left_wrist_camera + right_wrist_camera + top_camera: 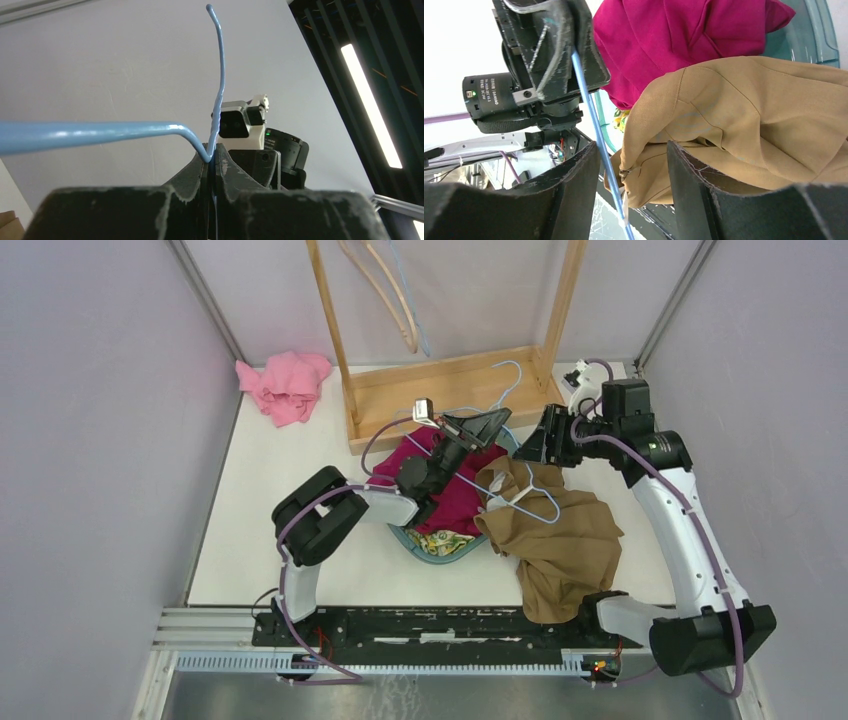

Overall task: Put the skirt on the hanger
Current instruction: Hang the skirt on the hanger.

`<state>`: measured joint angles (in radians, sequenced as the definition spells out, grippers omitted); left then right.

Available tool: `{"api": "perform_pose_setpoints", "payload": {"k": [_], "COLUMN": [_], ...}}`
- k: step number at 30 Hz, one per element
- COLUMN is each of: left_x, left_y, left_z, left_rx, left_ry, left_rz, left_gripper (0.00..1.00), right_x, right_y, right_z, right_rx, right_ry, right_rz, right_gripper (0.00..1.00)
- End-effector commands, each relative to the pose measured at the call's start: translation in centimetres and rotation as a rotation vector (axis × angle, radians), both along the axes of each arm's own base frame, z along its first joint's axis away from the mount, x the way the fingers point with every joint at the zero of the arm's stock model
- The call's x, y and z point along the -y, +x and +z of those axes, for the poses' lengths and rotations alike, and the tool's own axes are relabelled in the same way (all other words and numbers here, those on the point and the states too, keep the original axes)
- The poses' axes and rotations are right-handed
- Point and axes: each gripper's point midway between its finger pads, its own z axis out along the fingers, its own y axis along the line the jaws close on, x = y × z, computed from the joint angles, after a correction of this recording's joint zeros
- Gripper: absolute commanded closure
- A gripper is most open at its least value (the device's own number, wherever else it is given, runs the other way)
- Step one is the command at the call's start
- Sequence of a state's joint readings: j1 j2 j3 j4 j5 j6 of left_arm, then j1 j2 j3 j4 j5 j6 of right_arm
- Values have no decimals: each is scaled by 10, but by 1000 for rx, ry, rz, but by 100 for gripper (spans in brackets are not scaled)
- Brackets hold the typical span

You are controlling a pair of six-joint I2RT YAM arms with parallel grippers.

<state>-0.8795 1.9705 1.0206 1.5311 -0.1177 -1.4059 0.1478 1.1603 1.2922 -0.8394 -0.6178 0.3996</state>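
The tan skirt (560, 540) lies crumpled on the table right of centre, with part of it beneath the lower end of the light blue wire hanger (516, 374). My left gripper (495, 422) is shut on the hanger (100, 132) at its neck (215, 152), the hook rising above the jaws. My right gripper (536, 445) hovers just right of it and is open (631, 167). The hanger's wire (591, 105) runs down between its fingers, close to the left finger (574, 190). An edge of the skirt (744, 115) hangs just beyond the gap.
A teal basket (450, 548) under the left arm holds a magenta garment (450, 495). A wooden rack (450, 390) with more hangers (395, 300) stands at the back. A pink cloth (285, 385) lies at the back left.
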Motion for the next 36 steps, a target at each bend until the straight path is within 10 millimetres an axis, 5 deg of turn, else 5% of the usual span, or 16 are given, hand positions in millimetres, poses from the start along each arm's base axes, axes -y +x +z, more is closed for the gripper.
{"api": "perform_pose_setpoints", "payload": {"k": [1,4,9,11,15,20,28,36], "left_x": [-18,-15,-9,-7,-2,-5,-9,-32], "left_y": [-30,-33,-35,-36,-38,-42,-60,-91], "left_z": [62,64,59,56,47,36,36,42], "left_rx": [179,186,182,176,153,108,110,164], "left_ry": [-184,-183,-174,-166,-110,-12,191,398], "left_rz": [-43,-57,-83,-93,-117,-132,-155,-107], "left_gripper": [88,88,82,71,48,31,27,29], "right_x": [-12,-18,-21,-21,-12,6,38,74], "right_y": [2,0,1,2,5,9,-1,2], "right_z": [24,28,33,34,37,47,70,124], "right_rx": [70,72,83,87,115,153,228,353], "right_ry": [52,69,87,85,31,-69,-207,-343], "right_rz": [67,93,93,89,44,-23,-141,-285], "right_gripper": [43,52,87,98,99,99,99,99]}}
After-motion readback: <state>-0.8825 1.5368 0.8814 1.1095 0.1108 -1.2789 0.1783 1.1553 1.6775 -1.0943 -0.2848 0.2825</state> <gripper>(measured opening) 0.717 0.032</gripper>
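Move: The right gripper's open fingers already straddle the blue hanger's right shoulder: the stretch to pinch is about 2 cm to their left, 1 cm back and 1 cm up. The skirt's white loop on the hanger lies some 5 cm straight back and 8 cm below, the brown skirt's middle 10 cm back, 6 cm right, 20 cm below; the magenta cloth is 16 cm left, 2 cm ahead and 20 cm down. From the left gripper, shut on the hanger's neck, that stretch is about 5 cm back, 2 cm right and 4 cm down. Ease the right gripper about 2 cm left and shut its fingers on the hanger's right shoulder. Only as that grip closes, open the left fingers wide and let go of the neck, then draw the left hand some 7 cm back and a little up. Lift the hanger with the right hand while carrying it to the right, turning the wrist slightly clockwise. ##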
